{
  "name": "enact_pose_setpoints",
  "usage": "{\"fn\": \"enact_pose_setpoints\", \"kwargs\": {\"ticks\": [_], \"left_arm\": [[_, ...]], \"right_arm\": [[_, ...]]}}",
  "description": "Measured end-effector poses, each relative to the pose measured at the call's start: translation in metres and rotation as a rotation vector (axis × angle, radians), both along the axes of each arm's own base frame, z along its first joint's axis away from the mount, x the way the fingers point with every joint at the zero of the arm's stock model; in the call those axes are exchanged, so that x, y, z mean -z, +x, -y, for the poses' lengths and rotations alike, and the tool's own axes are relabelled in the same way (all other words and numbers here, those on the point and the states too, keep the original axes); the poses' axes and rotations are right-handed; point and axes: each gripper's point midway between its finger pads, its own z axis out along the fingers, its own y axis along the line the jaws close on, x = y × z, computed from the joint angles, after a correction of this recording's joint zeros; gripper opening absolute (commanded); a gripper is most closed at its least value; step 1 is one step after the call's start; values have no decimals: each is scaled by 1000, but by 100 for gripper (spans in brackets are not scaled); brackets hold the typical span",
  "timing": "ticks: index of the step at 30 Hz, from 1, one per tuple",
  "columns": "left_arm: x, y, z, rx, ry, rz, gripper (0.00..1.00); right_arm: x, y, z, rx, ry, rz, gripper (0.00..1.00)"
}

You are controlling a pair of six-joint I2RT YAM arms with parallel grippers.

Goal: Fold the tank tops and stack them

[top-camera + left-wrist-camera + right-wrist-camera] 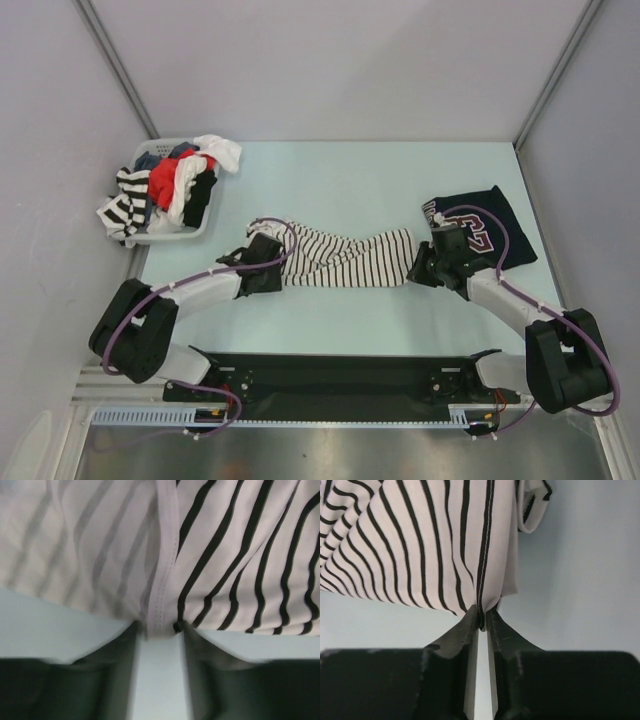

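The white tank top with thin dark stripes point(345, 255) lies bunched lengthwise across the table's middle. At its left end, my left gripper point(282, 264) is open, and a white hem band of the striped top point(225, 555) sits between the parted fingertips of this gripper point(160, 630). My right gripper point(418, 268) is at the right end. In the right wrist view this gripper point(482, 616) is shut on the edge of the striped cloth point(420, 540). The dark navy tank top with a "23" point(490, 225) lies flat just behind the right gripper.
A white basket point(170, 236) heaped with red, white, black and striped clothes stands at the table's back left corner. Grey walls close in the table at the left, the back and the right. The pale blue tabletop point(350, 180) shows behind the striped top.
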Motion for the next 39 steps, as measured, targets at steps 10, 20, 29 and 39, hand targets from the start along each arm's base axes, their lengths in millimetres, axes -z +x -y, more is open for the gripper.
{"fn": "enact_pose_setpoints", "kwargs": {"ticks": [10, 20, 29, 39], "left_arm": [[-7, 8, 1, -6, 10, 11, 0], [-185, 4, 1, -13, -196, 363, 0], [-219, 7, -14, -45, -156, 357, 0], [-254, -34, -22, 14, -241, 389, 0]], "right_arm": [[-19, -14, -9, -51, 34, 1, 0], [-166, -2, -27, -121, 165, 253, 0], [-205, 9, -24, -121, 206, 275, 0], [-238, -45, -24, -191, 270, 302, 0]]}}
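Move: The striped tank top lies flat between the hands: its middle is about 10 cm right of the left hand and 5 cm farther out, and about 13 cm left of the right hand and 4 cm farther out, with the fingertips at its near edge. The folded navy tank top lies some 14 cm right of the right hand and 10 cm farther out. The laundry basket stands about 20 cm left of the left hand and 20 cm ahead. The left fingers close from well open on the near edge of the striped tank top while the right fingers, already around its right near corner, finish shutting, and then both hands lift together, straight up by about 25 cm. As they rise, both wrists tilt some 25 degrees so the fingertips point more forward and inward towards each other, keeping their pinch, and in the last part both hands draw back a few centimetres towards the bases. ##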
